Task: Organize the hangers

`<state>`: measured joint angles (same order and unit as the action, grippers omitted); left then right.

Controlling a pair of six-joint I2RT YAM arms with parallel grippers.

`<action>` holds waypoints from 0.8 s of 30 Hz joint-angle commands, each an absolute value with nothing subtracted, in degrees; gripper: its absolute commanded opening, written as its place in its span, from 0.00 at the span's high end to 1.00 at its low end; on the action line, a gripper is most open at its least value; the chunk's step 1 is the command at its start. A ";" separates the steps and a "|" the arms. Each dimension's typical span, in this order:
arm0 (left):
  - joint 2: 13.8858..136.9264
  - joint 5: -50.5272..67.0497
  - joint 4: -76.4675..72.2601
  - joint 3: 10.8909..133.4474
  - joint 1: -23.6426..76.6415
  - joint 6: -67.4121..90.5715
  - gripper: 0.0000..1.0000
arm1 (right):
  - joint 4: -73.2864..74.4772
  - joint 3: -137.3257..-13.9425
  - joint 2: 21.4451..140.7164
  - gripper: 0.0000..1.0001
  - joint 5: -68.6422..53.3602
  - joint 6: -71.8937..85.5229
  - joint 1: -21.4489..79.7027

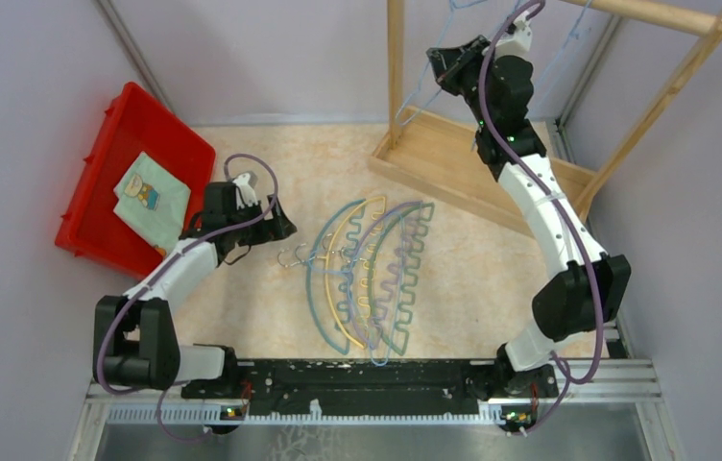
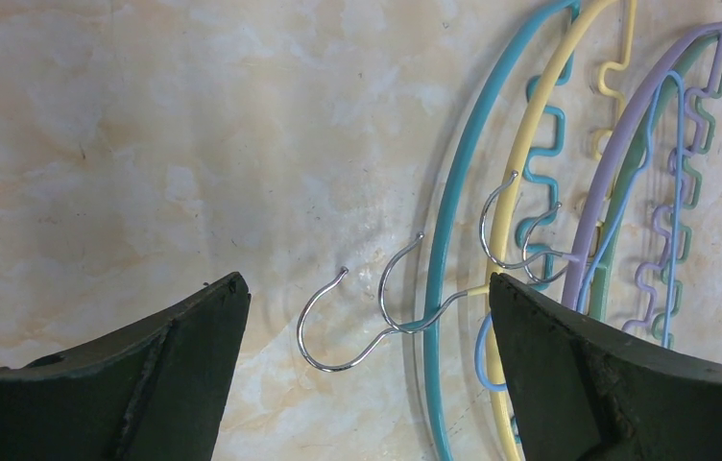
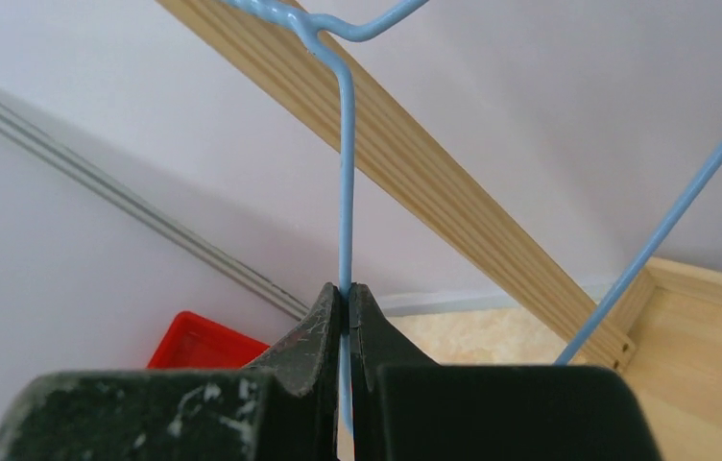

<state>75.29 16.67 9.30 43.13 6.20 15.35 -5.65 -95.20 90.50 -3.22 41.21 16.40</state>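
Several arched plastic hangers lie in a pile mid-table: blue point(image 1: 317, 288), yellow point(image 1: 340, 248), purple point(image 1: 382, 235) and green point(image 1: 405, 317), with metal hooks point(image 1: 301, 256) pointing left. My left gripper point(image 1: 283, 227) is open just left of and above the hooks point(image 2: 338, 327); a thin light-blue wire hanger point(image 2: 664, 173) lies among the pile. My right gripper point(image 1: 437, 60) is raised beside the wooden rack and is shut on a light-blue wire hanger point(image 3: 344, 192), whose wire runs up toward the rail.
The wooden rack point(image 1: 453, 158) stands at the back right, its top rail point(image 1: 660, 13) high up. A red bin point(image 1: 112, 178) with a folded cloth point(image 1: 151, 200) sits at the left. Grey walls enclose the table.
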 commanded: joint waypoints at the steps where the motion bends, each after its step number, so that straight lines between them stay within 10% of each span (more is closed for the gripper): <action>1: 76.06 17.54 8.94 44.23 5.78 14.30 0.00 | -9.14 -93.51 88.00 1.00 2.04 41.97 16.02; 24: 75.85 18.50 8.19 42.45 5.64 15.08 0.00 | -7.03 -90.80 83.80 1.00 -2.52 39.68 13.69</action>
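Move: The rail that the right hand's blue hanger goes to lies about 12 cm ahead of that hand and 8 cm above it, with no clear sideways offset. The rack's left post stands some 18 cm ahead and 5 cm left; the nearer hung hanger is roughly 10 cm ahead and 10 cm right, both about hand height. From the left hand, that stretch of rail is some 27 cm ahead, 30 cm right and 45 cm up. Lowering the blue hanger at the rail, the right hand sinks about 5 cm while shifting some 4 cm right, towards the hangers already hung, then eases to a near stop. The wrist tips down and turns clockwise, each by some 5 to 10 degrees; the shut fingers keep their pinch on one side bar. ##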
